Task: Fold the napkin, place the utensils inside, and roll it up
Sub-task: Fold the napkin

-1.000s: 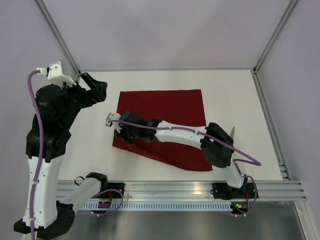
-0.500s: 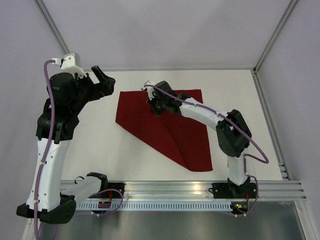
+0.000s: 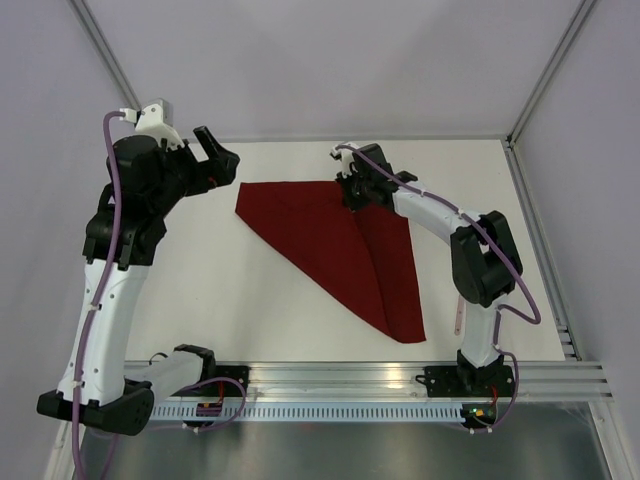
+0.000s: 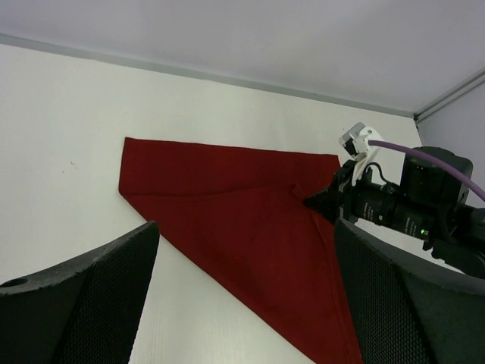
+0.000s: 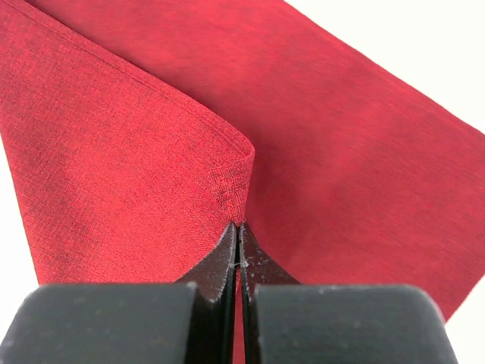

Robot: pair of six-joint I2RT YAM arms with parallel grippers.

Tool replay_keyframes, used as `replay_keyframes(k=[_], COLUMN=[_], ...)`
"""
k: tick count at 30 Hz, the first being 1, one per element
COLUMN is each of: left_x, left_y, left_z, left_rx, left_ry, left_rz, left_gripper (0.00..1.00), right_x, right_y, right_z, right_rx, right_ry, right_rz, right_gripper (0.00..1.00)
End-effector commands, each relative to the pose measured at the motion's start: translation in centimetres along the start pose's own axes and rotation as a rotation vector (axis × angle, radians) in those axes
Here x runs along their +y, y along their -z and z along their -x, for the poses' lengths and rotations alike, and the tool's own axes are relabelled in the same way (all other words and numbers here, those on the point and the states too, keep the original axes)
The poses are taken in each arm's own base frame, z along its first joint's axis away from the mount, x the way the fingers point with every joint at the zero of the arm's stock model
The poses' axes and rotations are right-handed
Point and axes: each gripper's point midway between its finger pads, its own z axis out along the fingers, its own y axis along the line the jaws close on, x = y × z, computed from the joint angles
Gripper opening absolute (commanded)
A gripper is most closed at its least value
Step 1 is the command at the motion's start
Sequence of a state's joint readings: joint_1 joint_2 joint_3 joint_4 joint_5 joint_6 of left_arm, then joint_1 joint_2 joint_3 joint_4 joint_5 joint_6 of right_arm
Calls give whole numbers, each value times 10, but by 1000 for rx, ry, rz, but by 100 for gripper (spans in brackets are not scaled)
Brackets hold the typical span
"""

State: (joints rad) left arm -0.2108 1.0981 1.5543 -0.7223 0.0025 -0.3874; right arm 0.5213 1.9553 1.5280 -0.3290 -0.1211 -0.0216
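Note:
The maroon napkin [image 3: 340,240] lies on the white table [image 3: 200,290], folded over into a rough triangle whose point faces the near right. My right gripper [image 3: 351,192] is at the cloth's far edge, shut on a lifted fold of the napkin [image 5: 341,152]. In the right wrist view the gripper [image 5: 240,227] has its jaws pressed together on the cloth. My left gripper [image 3: 222,160] hangs open above the table, just left of the napkin's far left corner. In its own view the left gripper [image 4: 246,227] looks over the napkin [image 4: 227,220]. The knife's pale handle [image 3: 457,318] shows beside the right arm.
A metal rail [image 3: 350,380] runs along the near edge by the arm bases. Grey walls with corner posts [image 3: 115,70] close off the far side and both flanks. The right arm [image 3: 480,260] stretches over the table's right part.
My right gripper has carried the napkin's near left corner away and to the right, up to the far edge, folding the cloth diagonally. The left arm has shifted slightly right.

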Motion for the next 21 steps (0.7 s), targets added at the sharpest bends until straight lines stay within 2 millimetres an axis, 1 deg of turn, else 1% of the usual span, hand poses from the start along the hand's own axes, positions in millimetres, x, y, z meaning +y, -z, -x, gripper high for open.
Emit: replay_keyframes(k=[1, 2, 8, 13, 14, 17, 18, 21], left_x=[-9, -10, -10, -11, -11, -10, -10, -10], left_y=[-4, -5, -13, -18, -19, -21, -22, -23], left_z=[9, 8, 6, 4, 3, 3, 2, 0], left_rx=[-26, -25, -12, -4, 2, 2, 7, 11], left_ry=[8, 8, 13, 16, 16, 16, 14, 15], left_rz=[-44, -47, -50, -52, -51, -51, -50, -49], left_gripper=[100, 100, 100, 100, 100, 100, 100, 100], right_x=[-16, -26, -56, -69, -75, -84, -86, -94], right_y=[18, 20, 27, 29, 31, 34, 33, 34], right_z=[22, 22, 25, 24, 24, 23, 22, 20], right_rx=[-70, -75, -99, -105, -109, -114, -113, -113], right_ry=[-35, -48, -85, -102, -109, -121, -151, -162], right_rz=[-20, -33, -68, -82, -90, -101, -102, -112], right_gripper=[0, 0, 0, 0, 0, 1, 0, 1])
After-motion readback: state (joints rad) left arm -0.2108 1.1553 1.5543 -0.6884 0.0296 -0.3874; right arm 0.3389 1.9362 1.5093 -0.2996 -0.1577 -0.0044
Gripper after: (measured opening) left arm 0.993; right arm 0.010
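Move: The napkin's near-left corner is already pinched in the right hand; its goal, the napkin's far-right corner, lies about 15 cm to the right, 9 cm ahead and some 5 cm lower. The far-left corner is some 33 cm to the left and 9 cm ahead; the knife lies about 27 cm right and 26 cm back. From the left hand the far-right corner lies roughly 21 cm ahead, 43 cm right and 35 cm below. The napkin's held corner is carried on across the cloth by the right hand, about 8 cm to the right and 4 cm forward, nearly level, towards the far-right corner, slowing as it nears. The shut fingers keep their pinch while the wrist turns some 10 degrees clockwise. The left hand, open and touching nothing, eases about 2 cm forward and slightly down. ##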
